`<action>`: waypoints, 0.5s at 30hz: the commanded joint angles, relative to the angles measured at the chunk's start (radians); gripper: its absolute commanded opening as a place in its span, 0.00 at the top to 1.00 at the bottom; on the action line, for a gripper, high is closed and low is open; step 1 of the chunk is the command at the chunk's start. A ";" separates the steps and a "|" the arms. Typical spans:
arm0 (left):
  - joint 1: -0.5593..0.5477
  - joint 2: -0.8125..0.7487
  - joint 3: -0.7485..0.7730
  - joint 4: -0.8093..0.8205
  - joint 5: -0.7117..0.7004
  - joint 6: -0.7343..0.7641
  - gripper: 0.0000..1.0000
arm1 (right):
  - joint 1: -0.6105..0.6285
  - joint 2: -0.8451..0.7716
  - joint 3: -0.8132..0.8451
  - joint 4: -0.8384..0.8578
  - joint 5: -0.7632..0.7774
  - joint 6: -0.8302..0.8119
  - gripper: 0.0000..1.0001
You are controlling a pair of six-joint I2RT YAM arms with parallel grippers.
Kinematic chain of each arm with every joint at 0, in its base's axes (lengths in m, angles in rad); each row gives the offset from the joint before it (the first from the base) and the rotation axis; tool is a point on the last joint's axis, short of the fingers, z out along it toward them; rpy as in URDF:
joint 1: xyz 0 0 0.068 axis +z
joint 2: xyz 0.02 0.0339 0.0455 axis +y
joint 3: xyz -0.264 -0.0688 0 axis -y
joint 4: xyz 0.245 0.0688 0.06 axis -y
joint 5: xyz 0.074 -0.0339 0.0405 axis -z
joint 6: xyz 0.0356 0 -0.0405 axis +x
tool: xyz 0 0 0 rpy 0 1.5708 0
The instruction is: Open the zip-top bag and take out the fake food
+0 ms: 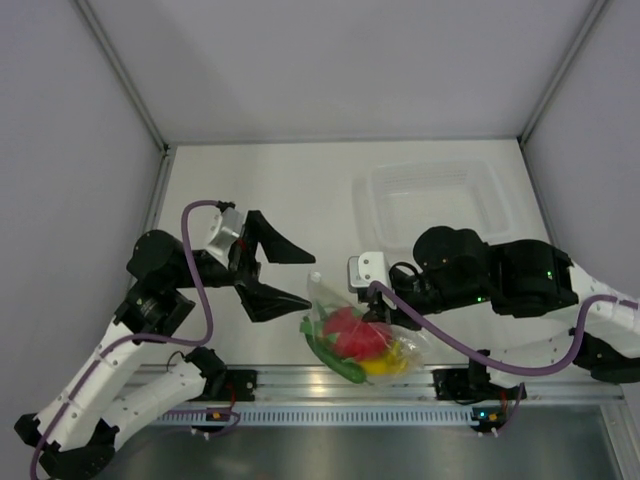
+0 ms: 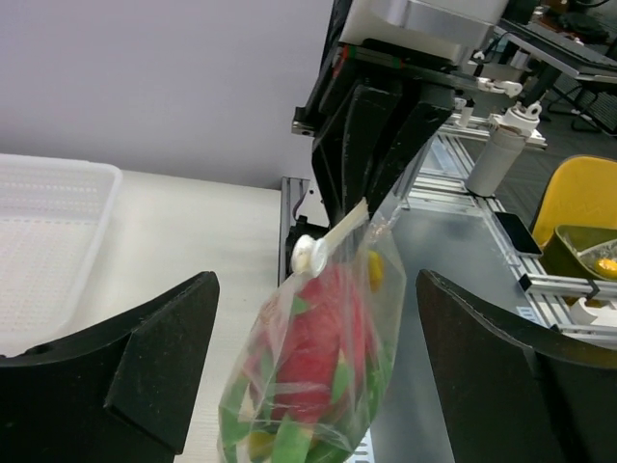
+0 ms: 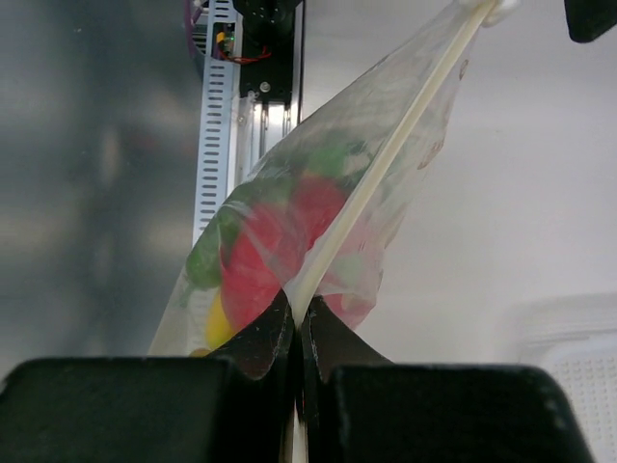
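The clear zip-top bag (image 1: 372, 338) hangs in the air over the table's near edge, with the fake food inside: a red fruit (image 1: 352, 335), a yellow piece (image 1: 386, 366) and green pieces (image 1: 338, 364). My right gripper (image 3: 297, 309) is shut on the bag's pale zip strip (image 3: 386, 164), and the bag (image 3: 280, 241) dangles from it. The strip's white slider (image 2: 308, 253) points toward my left gripper (image 1: 310, 278). That gripper stands wide open just left of the bag. In the left wrist view its fingers (image 2: 145, 357) flank the bag (image 2: 318, 376) without touching it.
A rigid clear tray (image 1: 430, 172) sits on the table at the back right, also seen in the left wrist view (image 2: 48, 241). The aluminium rail (image 1: 400, 380) with the arm bases runs along the near edge below the bag. White walls enclose the table.
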 commanded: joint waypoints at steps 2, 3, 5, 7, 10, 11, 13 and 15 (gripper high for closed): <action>-0.005 0.009 -0.014 0.067 -0.033 0.007 0.13 | 0.024 -0.019 0.034 0.153 -0.047 0.000 1.00; -0.005 0.013 -0.011 0.070 -0.020 0.001 0.15 | 0.025 -0.021 0.031 0.158 -0.044 -0.001 1.00; -0.005 0.018 -0.008 0.076 0.007 -0.003 0.23 | 0.025 -0.027 0.027 0.165 -0.038 -0.003 1.00; -0.005 0.015 -0.010 0.087 0.024 -0.010 0.26 | 0.024 -0.028 0.028 0.178 -0.038 -0.003 1.00; -0.008 0.003 -0.016 0.102 0.031 -0.020 0.27 | 0.027 -0.036 0.027 0.201 -0.035 -0.007 1.00; -0.008 -0.002 -0.019 0.108 0.033 -0.025 0.29 | 0.027 -0.037 0.019 0.205 -0.035 -0.007 1.00; -0.011 -0.005 -0.025 0.122 0.040 -0.030 0.39 | 0.027 -0.050 0.007 0.231 -0.028 -0.007 1.00; -0.014 -0.002 -0.025 0.121 0.046 -0.030 0.54 | 0.027 -0.056 -0.010 0.247 -0.018 -0.009 1.00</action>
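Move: The bag's white zip slider hangs in front of the open left fingers, about 3 cm to the left hand's right, with no real offset forward or in height. Some 8 cm below that hand is the red fruit in the bag, 8 cm right and 3 cm back; the yellow fruit lies about 12 cm right, 5 cm back and 10 cm below. From the right hand, shut on the zip edge, the slider is roughly 8 cm left, 3 cm ahead and 3 cm above. Closing in with hardly any travel, the left hand draws its fingers from nearly wide open to about half open around the zip slider, drifting half a centimetre forward and right and then easing back. The right hand keeps its pinch on the zip edge and, after a slight backward drift, lifts about 1 cm up and left, bringing the bag towards the left fingers. ##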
